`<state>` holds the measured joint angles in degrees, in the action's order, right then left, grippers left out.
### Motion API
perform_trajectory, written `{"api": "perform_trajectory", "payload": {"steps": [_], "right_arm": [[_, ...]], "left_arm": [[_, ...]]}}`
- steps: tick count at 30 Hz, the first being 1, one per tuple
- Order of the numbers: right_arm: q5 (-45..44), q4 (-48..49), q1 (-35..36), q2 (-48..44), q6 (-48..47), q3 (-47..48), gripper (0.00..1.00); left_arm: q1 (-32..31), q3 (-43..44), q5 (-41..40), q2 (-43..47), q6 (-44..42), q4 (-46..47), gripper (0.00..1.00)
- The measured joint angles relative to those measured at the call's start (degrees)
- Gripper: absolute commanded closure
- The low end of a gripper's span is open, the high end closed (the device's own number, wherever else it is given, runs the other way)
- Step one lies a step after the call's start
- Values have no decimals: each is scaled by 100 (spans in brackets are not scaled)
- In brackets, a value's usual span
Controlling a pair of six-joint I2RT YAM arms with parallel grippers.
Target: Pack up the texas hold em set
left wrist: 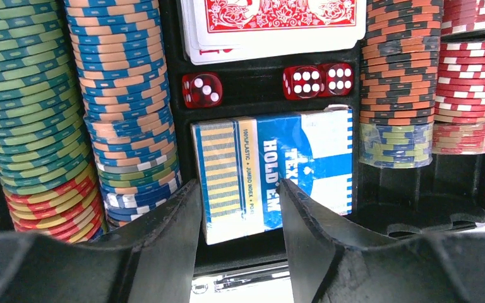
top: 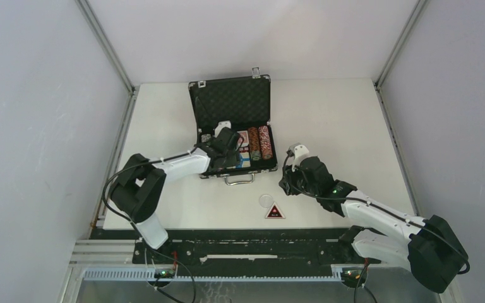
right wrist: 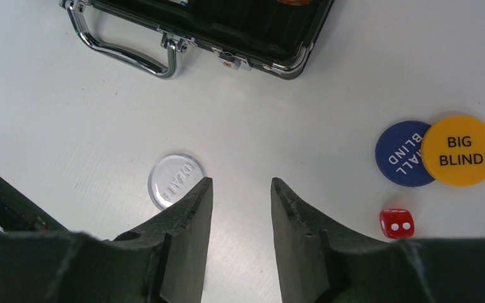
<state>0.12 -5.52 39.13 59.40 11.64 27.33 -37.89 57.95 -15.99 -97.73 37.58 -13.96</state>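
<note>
The black briefcase [top: 230,101] lies open mid-table with its foam-lined lid up. Inside are chip stacks [left wrist: 123,101], a red card deck [left wrist: 278,25], a blue card deck [left wrist: 271,170] and three red dice [left wrist: 302,82]. My left gripper [left wrist: 240,189] hangs open just above the blue deck's near end and holds nothing; from above, that left gripper [top: 230,148] is over the case. My right gripper [right wrist: 240,183] is open over bare table right of the case. Around it lie a clear dealer button [right wrist: 175,181], a blue small-blind token [right wrist: 403,153], a yellow big-blind token [right wrist: 459,150] and a red die [right wrist: 396,223].
The case's chrome handle [right wrist: 126,53] and latch face the arms. A red triangular marker [top: 275,211] sits on the table near the front edge, beside the dealer button [top: 266,201]. White walls enclose the table on three sides.
</note>
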Motion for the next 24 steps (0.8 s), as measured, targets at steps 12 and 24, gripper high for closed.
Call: {"api": "perform_trajectory", "payload": {"steps": [12,24], "right_arm": [[129,142,-15,212,39,-2,16],[-2415,-638,1779,-22,173,616,3]], "left_arm": [[-101,-146,-540,997,-7,-94,27],[-101,-1071,-538,2317,-52,542,26]]}}
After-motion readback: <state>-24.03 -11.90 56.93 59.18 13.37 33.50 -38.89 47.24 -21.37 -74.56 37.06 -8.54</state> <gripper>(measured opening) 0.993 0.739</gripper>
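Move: The left fingertips are right down at the blue Texas Hold'em card box in the open case, its middle about 2 cm to their right and 1 cm below; the red card deck lies some 7 cm ahead and 2 cm right, the blue-orange chip row 5 cm left and 2 cm ahead. From the right hand the clear dealer disc is about 8 cm left, 2 cm back and 7 cm below, the triangle button 5 cm left, 6 cm back. The left hand comes free of the card box and climbs about 9 cm out of the case, slowly at first and then faster, drifting slightly left, its fingers opening wider and tipping up some 15 degrees. Meanwhile the right hand spreads its half-open fingers fully, first dipping a centimetre or two and easing slightly back over bare table, then rising to end about 3 cm higher and 2 cm farther left, on the dealer disc's side, with a slight upward tilt and nothing held. ##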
